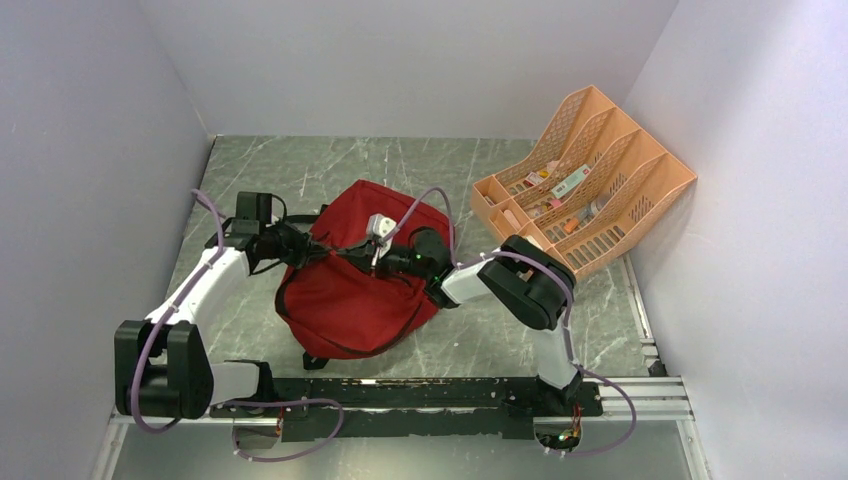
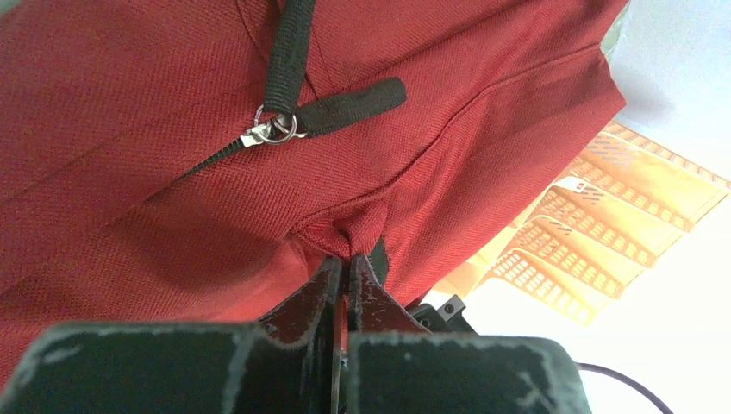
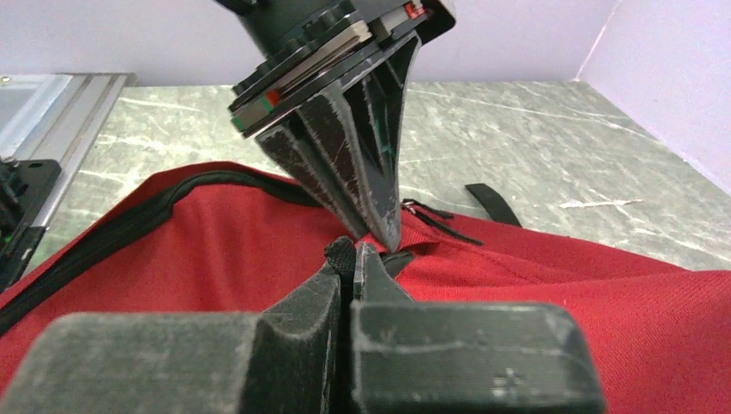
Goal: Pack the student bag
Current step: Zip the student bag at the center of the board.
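The dark-red student bag point(image 1: 345, 300) lies in the middle of the marble table, with both arms meeting over its top. My left gripper point(image 2: 346, 261) is shut, pinching a puckered fold of the bag's red fabric point(image 2: 340, 235). Above it a metal zipper slider point(image 2: 274, 131) with black pull tabs sits on the closed zip. My right gripper point(image 3: 354, 256) is shut on a short black webbing tab point(image 3: 340, 252) on the bag. The left gripper's fingers point(image 3: 362, 172) come down right in front of it, tips almost touching. From above, the left gripper point(image 1: 326, 249) and the right gripper point(image 1: 368, 258) sit close together.
A peach mesh desk organiser point(image 1: 590, 180) holding several small items stands tilted at the back right, and shows behind the bag point(image 2: 603, 233) in the left wrist view. A loose black strap point(image 3: 493, 204) lies on the table beyond the bag. Grey walls enclose the table.
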Motion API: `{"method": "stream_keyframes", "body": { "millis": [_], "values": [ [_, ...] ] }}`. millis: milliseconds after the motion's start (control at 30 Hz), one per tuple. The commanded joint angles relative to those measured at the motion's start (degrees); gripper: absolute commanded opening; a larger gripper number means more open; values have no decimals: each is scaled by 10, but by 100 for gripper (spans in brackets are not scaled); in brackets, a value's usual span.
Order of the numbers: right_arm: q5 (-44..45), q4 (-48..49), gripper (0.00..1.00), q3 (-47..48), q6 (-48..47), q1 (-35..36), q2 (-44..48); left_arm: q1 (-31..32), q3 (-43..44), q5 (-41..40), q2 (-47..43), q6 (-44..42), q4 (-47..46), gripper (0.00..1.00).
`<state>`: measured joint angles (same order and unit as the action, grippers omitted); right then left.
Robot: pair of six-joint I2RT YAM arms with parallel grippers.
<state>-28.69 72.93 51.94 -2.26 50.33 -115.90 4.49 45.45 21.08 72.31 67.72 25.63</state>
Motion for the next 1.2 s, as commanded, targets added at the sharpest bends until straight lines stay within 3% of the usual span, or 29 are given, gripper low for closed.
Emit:
{"method": "stream_keyframes", "body": {
  "millis": [0, 567, 1167],
  "values": [
    [-27, 13, 0, -26, -16, 3, 43, -36, 24, -30, 9, -30, 20, 5],
    [17, -39, 0, -158, -21, -1, 153, -115, 61, -26, 67, -99, -32, 5],
    [145, -286, 0, -269, -15, -3, 311, -119, 82, -4, 135, -158, -89, 5]
  ]
}}
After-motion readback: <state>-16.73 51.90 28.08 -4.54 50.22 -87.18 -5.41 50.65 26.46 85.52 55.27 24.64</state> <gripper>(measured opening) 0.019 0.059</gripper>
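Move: My right hand pinches the zip's black pull; the bag's right edge, where I draw it, is about 19 cm to the right, 9 cm back and 7 cm lower. My left hand grips bag cloth some 3 cm left of the pull, so the pull is 3 cm to that hand's right, level with it. The pair of loose zip pulls is about 4 cm ahead, 2 cm left and 3 cm below my left hand. I keep the pull pinched and draw it away from my left hand along the zip: first back and right, then mostly right, about 11 cm across with a slight drop, my right fingertips dipping and swinging clockwise. My left hand keeps its grip on the cloth and pulls the other way, some 5 cm left with a little forward and down, easing back slightly at the end. ##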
